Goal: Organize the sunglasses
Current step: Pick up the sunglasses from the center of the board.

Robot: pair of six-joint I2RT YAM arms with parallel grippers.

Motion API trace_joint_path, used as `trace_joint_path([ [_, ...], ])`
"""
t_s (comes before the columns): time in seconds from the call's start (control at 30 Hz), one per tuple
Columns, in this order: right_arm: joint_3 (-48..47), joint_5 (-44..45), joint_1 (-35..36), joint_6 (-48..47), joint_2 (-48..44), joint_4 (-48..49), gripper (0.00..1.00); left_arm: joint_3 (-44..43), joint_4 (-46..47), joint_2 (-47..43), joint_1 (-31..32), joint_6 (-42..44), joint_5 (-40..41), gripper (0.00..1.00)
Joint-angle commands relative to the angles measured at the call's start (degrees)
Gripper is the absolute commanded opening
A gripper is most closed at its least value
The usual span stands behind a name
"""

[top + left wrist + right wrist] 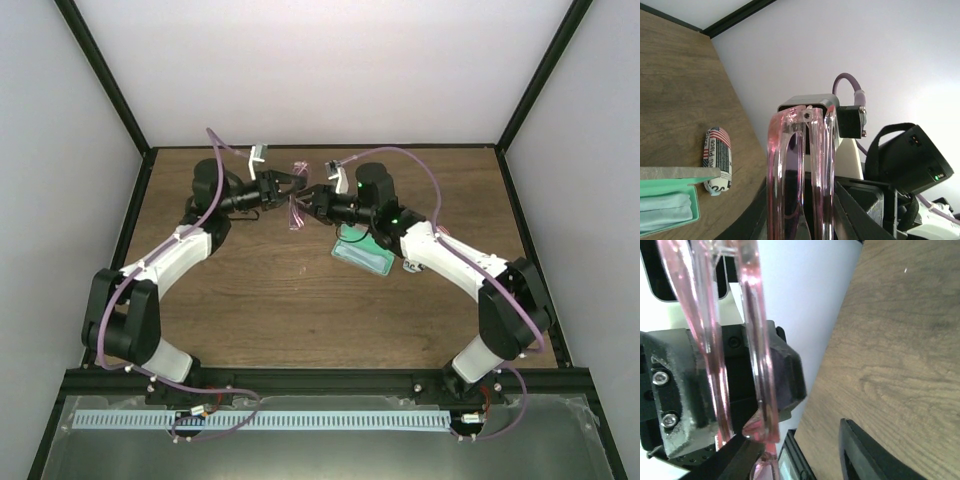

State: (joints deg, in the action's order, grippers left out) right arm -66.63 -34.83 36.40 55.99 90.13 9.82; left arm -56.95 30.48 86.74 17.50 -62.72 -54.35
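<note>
The sunglasses (295, 215), a folded pair with a clear pink frame and purple lenses, hang in the air between both grippers at the back middle of the table. My left gripper (284, 191) is shut on them. In the left wrist view the pair (790, 175) stands upright between its jaws (800, 220), with a dark finger against each side. My right gripper (312, 201) is open. In the right wrist view the pink frame (757, 340) rests by the left finger, while the right finger (865, 452) stands well apart from it.
An open mint-green case (362, 255) lies on the wooden table under the right arm, with a light blue cloth (662, 210) inside. A small oval case with a flag print (717, 160) lies beside it. White walls close in the table.
</note>
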Motion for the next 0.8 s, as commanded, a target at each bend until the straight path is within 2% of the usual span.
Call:
trace_joint_path([
  [0.0,-1.7,2.1,0.6,-3.3,-2.2,-5.3,0.51,-3.3,-0.2,1.3,0.0,2.5,-0.2,0.23],
  [0.07,-1.6,4.0,0.6,-5.3,-3.9,-8.3,0.61,-4.5,-1.1,1.9,-0.1,3.1,-0.6,0.23],
  [0.13,-1.1,5.2,0.3,-6.9,-6.0,-10.6,0.66,-5.7,-2.0,2.6,-0.2,3.9,-1.4,0.23],
  [0.27,2.3,7.2,-1.6,-8.0,-13.3,-12.6,0.68,-7.4,-3.5,4.1,-0.3,5.2,-3.3,0.23],
  [0.43,5.6,4.4,-8.3,-8.2,-21.3,-12.4,0.74,-10.0,-8.6,6.2,-0.2,9.5,-8.0,0.24],
  [0.5,4.6,2.4,-10.7,-9.8,-22.1,-13.6,0.75,-10.3,-10.8,6.3,-0.3,10.9,-7.1,0.24],
  [0.6,1.3,0.4,-11.4,-12.8,-21.1,-17.5,0.76,-9.8,-7.7,6.9,-0.2,8.5,-7.8,0.24],
  [0.77,0.0,-2.6,-11.6,-13.7,-19.1,-15.9,0.77,-11.1,-10.0,7.2,0.3,11.7,-11.1,0.24],
])
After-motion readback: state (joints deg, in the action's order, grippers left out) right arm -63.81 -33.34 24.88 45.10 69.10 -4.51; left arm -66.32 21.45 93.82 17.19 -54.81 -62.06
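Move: The sunglasses hang from the left fingertips, their middle right at that hand, some 3 cm below its hand point and 1 cm to its right. The right fingers, already parting, are still beside them, about 2 cm to the right of and 1 cm above their middle. From the right hand, the open green case lies roughly 14 cm right, 4 cm ahead and 27 cm below; the flag-print roll lies about 26 cm right and 4 cm ahead, just as low. The right hand opens much wider, comes free of the sunglasses and backs off about 11 cm to the right and 8 cm up, slowly at first, then quickly, its wrist turning some 15 degrees. The left fingers keep their pinch on the sunglasses; that hand first goes some 2.5 cm right and up, then settles forward and down, ending little more than a centimetre right of where it began, turned slightly clockwise. ##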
